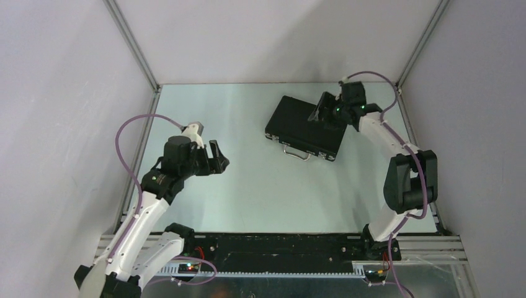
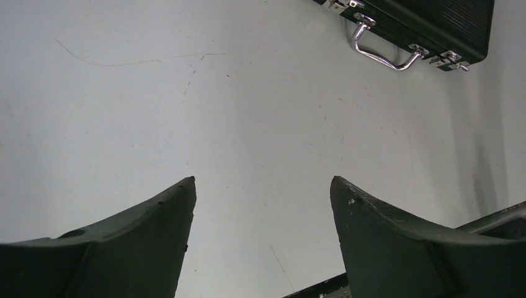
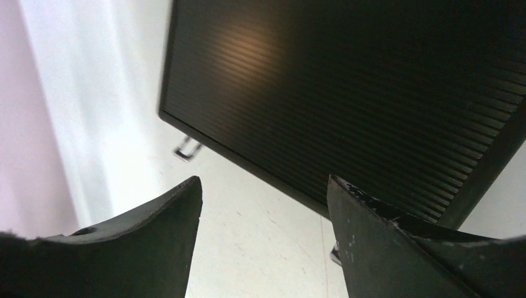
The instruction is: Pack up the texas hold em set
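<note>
The texas hold em set shows as a closed black ribbed briefcase [image 1: 298, 123] lying flat at the back right of the table, its silver handle [image 1: 296, 153] facing the near side. My right gripper [image 1: 320, 112] hovers open over the case's far right corner; in the right wrist view the ribbed lid [image 3: 347, 93] fills the top, and only bare table lies between the fingers [image 3: 263, 181]. My left gripper [image 1: 220, 156] is open at the left middle, well away from the case. Its wrist view shows the case [image 2: 434, 18] and handle [image 2: 381, 53] far off, above the open left gripper [image 2: 263, 181].
White enclosure walls with metal corner posts [image 1: 133, 46] ring the pale table [image 1: 248, 186]. The black base rail [image 1: 279, 245] holding both arms runs along the near edge. The right arm's elbow [image 1: 409, 180] stands near the right wall.
</note>
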`<action>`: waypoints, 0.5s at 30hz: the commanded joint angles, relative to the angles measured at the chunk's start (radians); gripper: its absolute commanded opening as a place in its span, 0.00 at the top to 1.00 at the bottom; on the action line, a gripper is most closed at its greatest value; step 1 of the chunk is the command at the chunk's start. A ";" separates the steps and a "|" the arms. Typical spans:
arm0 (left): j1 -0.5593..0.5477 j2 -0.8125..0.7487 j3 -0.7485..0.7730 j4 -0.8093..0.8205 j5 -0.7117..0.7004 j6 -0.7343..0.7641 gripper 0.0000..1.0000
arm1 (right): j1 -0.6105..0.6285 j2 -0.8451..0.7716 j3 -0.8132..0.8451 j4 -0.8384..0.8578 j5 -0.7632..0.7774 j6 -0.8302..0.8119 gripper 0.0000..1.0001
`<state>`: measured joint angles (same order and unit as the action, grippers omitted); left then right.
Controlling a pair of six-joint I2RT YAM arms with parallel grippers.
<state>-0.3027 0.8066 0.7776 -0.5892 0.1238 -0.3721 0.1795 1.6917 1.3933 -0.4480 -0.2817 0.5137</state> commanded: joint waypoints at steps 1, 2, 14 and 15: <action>-0.056 0.028 0.032 0.028 -0.080 -0.081 0.16 | 0.031 -0.072 -0.101 0.056 0.162 -0.026 0.26; -0.073 0.035 0.045 0.042 -0.096 -0.101 0.16 | 0.030 -0.087 -0.135 0.077 0.174 -0.020 0.27; -0.212 0.374 0.135 0.396 -0.185 -0.231 0.17 | 0.056 -0.057 -0.192 0.118 0.239 -0.032 0.57; -0.213 0.391 0.154 0.432 -0.187 -0.228 0.17 | 0.053 -0.045 -0.191 0.149 0.228 -0.029 0.61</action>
<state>-0.5064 1.1355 0.8509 -0.3473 -0.0212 -0.5686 0.2283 1.6390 1.1969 -0.3820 -0.0914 0.4927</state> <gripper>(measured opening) 0.831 0.449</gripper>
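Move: The right clasp on the closed case's front is roughly 4 cm back, 3 cm right and 13 cm below my right hand. From that hand, the handle is about 7 cm left and 4 cm back, the left clasp 15 cm left and nearly level, and the case's middle 5 cm ahead and 3 cm left. From my left hand, the case's middle is some 23 cm ahead, 28 cm right and 15 cm down; its left clasp is 20 cm ahead, 17 cm right. I drop my empty right hand about 5 cm, drawing back some 3 cm and slightly right towards the front right clasp, then all but stop, rolling its left side down a little. All the while its fingers close to about half open, on nothing. My left hand, fingers still wide, sets off rightward and forward towards the case, about 9 cm in all, sinking slightly late on. ##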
